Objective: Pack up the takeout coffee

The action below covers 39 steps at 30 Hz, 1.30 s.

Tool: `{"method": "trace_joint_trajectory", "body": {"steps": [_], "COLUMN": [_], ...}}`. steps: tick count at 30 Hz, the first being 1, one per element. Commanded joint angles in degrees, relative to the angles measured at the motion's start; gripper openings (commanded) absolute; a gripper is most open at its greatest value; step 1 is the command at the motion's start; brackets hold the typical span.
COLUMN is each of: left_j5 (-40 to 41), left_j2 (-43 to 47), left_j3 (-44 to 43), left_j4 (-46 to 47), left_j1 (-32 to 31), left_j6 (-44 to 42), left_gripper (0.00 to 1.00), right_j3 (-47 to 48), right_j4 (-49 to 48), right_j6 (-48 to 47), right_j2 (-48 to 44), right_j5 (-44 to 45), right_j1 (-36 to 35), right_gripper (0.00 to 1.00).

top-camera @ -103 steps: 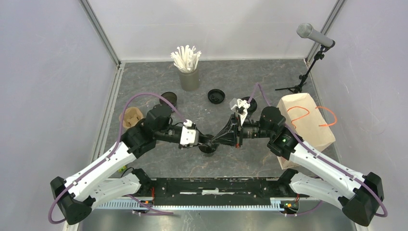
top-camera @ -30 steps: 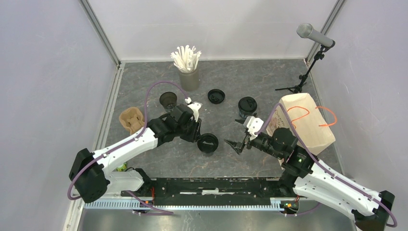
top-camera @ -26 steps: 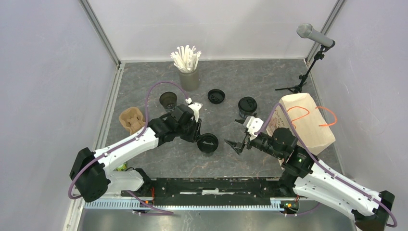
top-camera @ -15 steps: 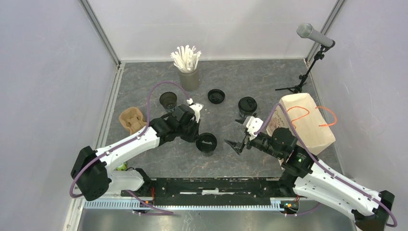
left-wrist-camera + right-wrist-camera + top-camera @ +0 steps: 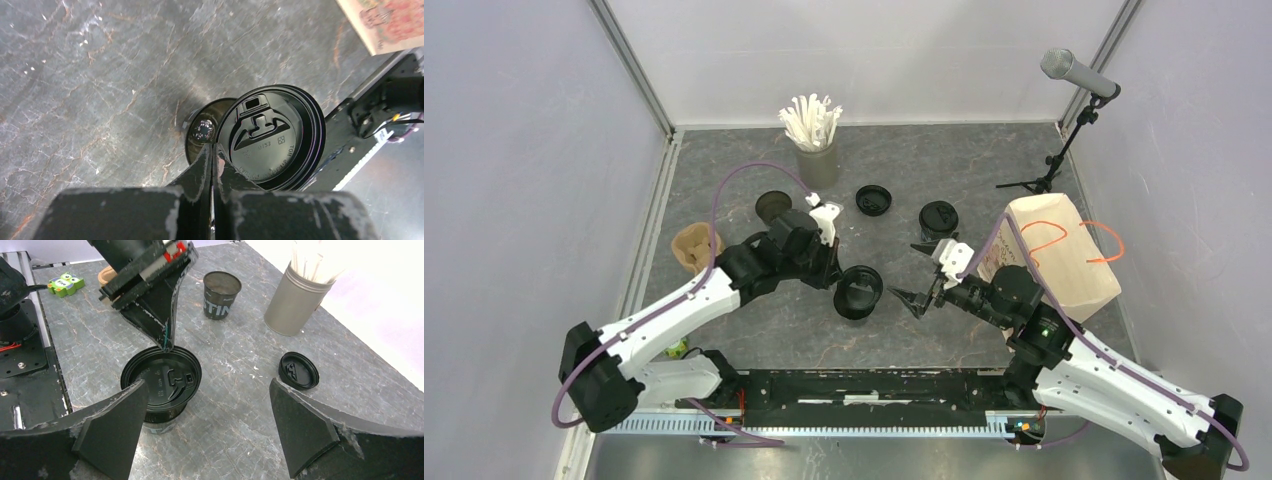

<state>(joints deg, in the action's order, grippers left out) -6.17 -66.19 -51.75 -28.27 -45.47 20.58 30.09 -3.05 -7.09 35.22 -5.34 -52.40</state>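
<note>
A black takeout cup (image 5: 856,298) stands mid-table between the arms. Its black lid (image 5: 272,136) sits askew, so the cup's open mouth (image 5: 202,131) shows beside it. My left gripper (image 5: 836,280) is shut on the lid's near rim (image 5: 167,351), pinching it from above. My right gripper (image 5: 206,385) hangs open just right of this cup, with nothing between its fingers. Another cup (image 5: 774,207), without a lid, stands far left. A lidded cup (image 5: 938,220) stands far right. A loose lid (image 5: 873,199) lies flat between them.
A grey cup of white straws (image 5: 816,160) stands at the back. A brown pulp carrier (image 5: 692,247) lies at the left. A paper bag with orange handles (image 5: 1064,255) and a microphone stand (image 5: 1064,150) are at the right. A small green toy (image 5: 65,284) lies near the left base.
My left gripper has closed on the lid's rim, and the lid has shifted sideways and tilted off the cup. The left arm swung slightly farther out. The right arm has moved aside and opened its gripper.
</note>
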Motion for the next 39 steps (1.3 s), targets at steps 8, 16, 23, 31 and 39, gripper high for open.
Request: {"method": "trace_joint_trajectory", "body": {"steps": [8,16,23,31,39], "left_j5": [-8.84,-24.39,-32.87,-33.22,-32.26], "left_j2": [12.45,18.44,15.4,15.05,14.69], "left_j3": [0.34,7.04,11.89,13.2,14.64], "left_j4": [11.98,36.47,52.13,54.02,56.34], "left_j1": [3.07,5.31,5.22,5.09,5.04], "left_j6": [13.82,33.36,45.5,46.73,47.55], "left_gripper": [0.02,0.02,0.02,0.02,0.03], "right_j3": [-7.53,-17.56,-17.25,-16.19,-14.17], "right_j4": [-23.53,-51.16,-65.21,-71.39,-69.49], "right_j6": [-8.08,-17.0,-15.19,-14.85,-16.41], "right_j2": [-7.24,-10.6,-2.45,3.62,6.86], "right_j5": [-7.43,-22.91,-24.39,-24.26,-23.57], "right_j1": [-0.25,-0.25,-0.24,-0.33,-1.36], "right_gripper": [0.98,0.98,0.98,0.98,0.98]}}
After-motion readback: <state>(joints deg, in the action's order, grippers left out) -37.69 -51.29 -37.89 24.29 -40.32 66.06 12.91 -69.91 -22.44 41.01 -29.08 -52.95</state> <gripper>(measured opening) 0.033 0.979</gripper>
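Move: The black lid, already pinched by its rim and free of the cup, has its middle about 4 cm right of the left hand, 1 cm back and 1 cm below. The right hand's open fingers wait some 11 cm right, 2 cm back and 10 cm above. The open cup is 3 cm right, 2 cm back, 9 cm below. From the right hand the lid is about 7 cm left, 1 cm ahead, 10 cm down; a lidded cup sits 20 cm ahead, 11 cm right, 19 cm down. The lid, still pinched by its rim, is carried up about 18 cm by the left hand, with some drift back and right, away from the cup and towards the right hand, while the wrist rolls its fingers upward roughly 60 degrees. Meanwhile the right hand, kept wide open, draws back and climbs some 10 cm, its fingers tipping up from level to face the lid. ##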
